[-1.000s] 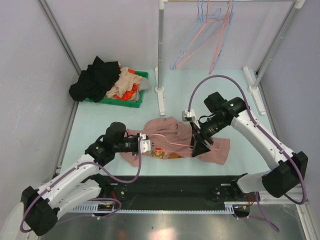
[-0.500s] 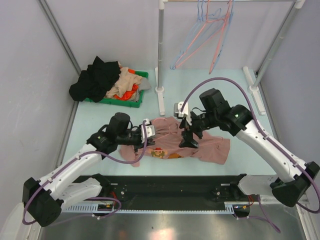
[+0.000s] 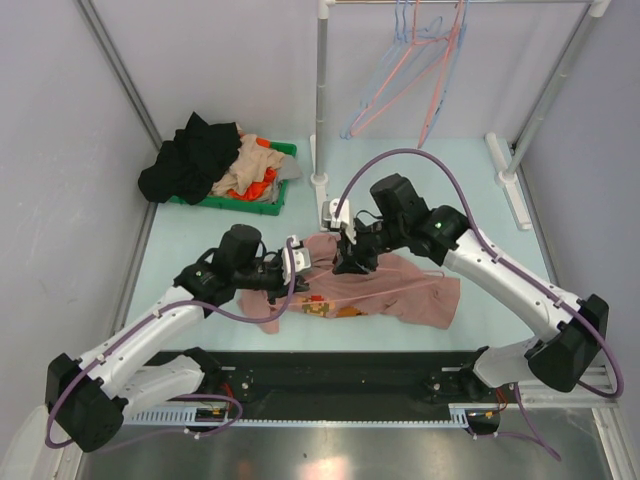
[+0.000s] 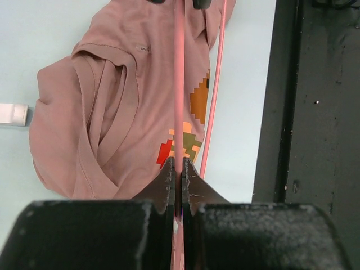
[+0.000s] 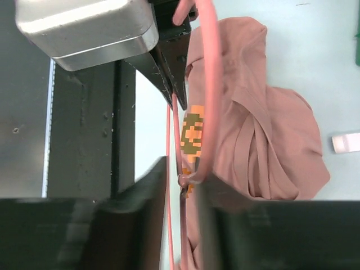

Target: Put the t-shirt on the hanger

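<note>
The dusty-pink t-shirt (image 3: pixel 420 295) lies crumpled on the table, its pixel-art figure (image 4: pixel 198 98) facing up. My left gripper (image 3: pixel 297 262) is shut on one thin rod of the pale-pink hanger (image 4: pixel 179 84), near a corner of it, above the shirt's left part. The hanger's other rod (image 4: pixel 214 101) runs beside it. My right gripper (image 3: pixel 347 263) hovers close to the left one. In the right wrist view its jaws (image 5: pixel 183 169) stand apart around the hanger's neck, with the hook (image 5: pixel 209 84) curving away in front. The shirt (image 5: pixel 264 124) lies below.
A green bin (image 3: pixel 285 195) with black, beige and orange clothes stands at the back left. A clothes rack post (image 3: pixel 322 100) rises behind the shirt, with light-blue and pink hangers (image 3: pixel 410 70) on its bar. A black rail (image 3: pixel 340 375) runs along the near edge.
My right gripper has moved left from the shirt's right part to the hanger's neck beside the left gripper. The left gripper has shifted slightly right and up with the hanger.
</note>
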### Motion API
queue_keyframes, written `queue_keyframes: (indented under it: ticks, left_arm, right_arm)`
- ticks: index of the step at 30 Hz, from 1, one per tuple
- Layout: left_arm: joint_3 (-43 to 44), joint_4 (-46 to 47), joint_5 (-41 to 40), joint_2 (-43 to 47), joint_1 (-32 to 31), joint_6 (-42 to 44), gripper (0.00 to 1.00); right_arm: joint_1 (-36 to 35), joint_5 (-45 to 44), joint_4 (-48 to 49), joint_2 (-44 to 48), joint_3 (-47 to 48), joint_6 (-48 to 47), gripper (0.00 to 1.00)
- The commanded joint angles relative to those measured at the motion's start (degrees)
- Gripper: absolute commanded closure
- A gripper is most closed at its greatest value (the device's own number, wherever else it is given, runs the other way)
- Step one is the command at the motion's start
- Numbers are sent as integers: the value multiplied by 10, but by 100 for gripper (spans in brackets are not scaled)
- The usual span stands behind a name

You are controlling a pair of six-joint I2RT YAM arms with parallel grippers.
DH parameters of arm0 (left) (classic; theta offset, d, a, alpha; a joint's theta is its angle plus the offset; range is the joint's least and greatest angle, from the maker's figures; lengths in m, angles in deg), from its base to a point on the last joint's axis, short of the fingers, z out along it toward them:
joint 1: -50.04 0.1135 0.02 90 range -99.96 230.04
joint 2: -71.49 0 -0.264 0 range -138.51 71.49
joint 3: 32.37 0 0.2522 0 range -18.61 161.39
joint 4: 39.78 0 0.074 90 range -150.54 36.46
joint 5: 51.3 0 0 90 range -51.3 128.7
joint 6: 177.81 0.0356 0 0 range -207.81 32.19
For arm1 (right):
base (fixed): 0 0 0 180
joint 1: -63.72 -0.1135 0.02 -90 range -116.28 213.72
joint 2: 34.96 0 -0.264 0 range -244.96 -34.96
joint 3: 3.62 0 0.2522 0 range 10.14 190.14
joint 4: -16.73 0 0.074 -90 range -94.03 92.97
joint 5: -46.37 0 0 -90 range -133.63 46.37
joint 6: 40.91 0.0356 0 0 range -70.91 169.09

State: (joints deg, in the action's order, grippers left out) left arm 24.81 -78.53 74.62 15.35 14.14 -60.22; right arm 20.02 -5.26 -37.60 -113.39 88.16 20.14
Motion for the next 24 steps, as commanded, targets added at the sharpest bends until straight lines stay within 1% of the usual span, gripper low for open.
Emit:
queue_keyframes:
  ticks: [1,2,5,6,7,8,9,12,13,18,21,22,24]
  left_arm:
    - [23,20,0,0,-2,-16,100]
    - [24,21,-1,0,-2,-19,99]
    - [28,28,-4,2,10,-36,80]
    - [28,34,-7,5,27,-42,62]
    - [26,39,-7,8,38,-49,54]
    - [25,43,-6,11,51,-64,49]
    - [21,55,-6,12,80,-71,44]
    - [18,72,-26,0,117,-86,41]
    - [19,74,-41,-7,120,-81,41]
    - [17,66,-35,-61,116,-41,37]
    - [11,51,-41,-84,114,42,34]
    - [11,47,-38,-90,113,114,34]
    - [2,58,-47,-90,113,180,31]
  right_arm:
    - [-2,19,7,-5,19,-16,95]
    - [-2,18,2,-5,19,-21,100]
    - [16,22,-10,-1,18,-26,100]
    - [43,26,-13,-1,18,-29,100]
    - [59,30,-16,1,19,-30,100]
    - [78,36,-22,2,18,-34,100]
    - [112,41,-25,4,18,-40,100]
    - [160,54,-31,11,19,-52,100]
    - [185,55,-33,12,19,-58,100]
    - [222,58,-85,23,19,-103,100]
    - [229,61,-121,28,18,-124,100]
    - [230,59,-129,29,19,-130,100]
    - [235,63,-136,35,19,-135,100]
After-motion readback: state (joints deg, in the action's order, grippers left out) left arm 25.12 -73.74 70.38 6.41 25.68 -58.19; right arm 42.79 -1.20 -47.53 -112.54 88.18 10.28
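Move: The right fingers are already around the hanger's neck, not yet shut. The t-shirt's collar lies about 10 cm ahead of that hand and some 24 cm below, with the near end of the rack foot roughly 20 cm ahead and 5 cm left. The left hand still pinches the hanger near its left corner. From the left hand, the collar is about 10 cm ahead, 12 cm right and 16 cm down; the shirt's print is 5 cm right, 1 cm back. Rightward and forward goes the right hand once it has closed on the hanger's neck, drawing the hanger about 10 cm right and 7 cm out over the t-shirt while turning some 15 degrees clockwise. The left hand opens, comes free of the hanger, swings about 7 cm forward and a little left, turning counter-clockwise, then sinks 3 cm towards the shirt, fingers well open. ##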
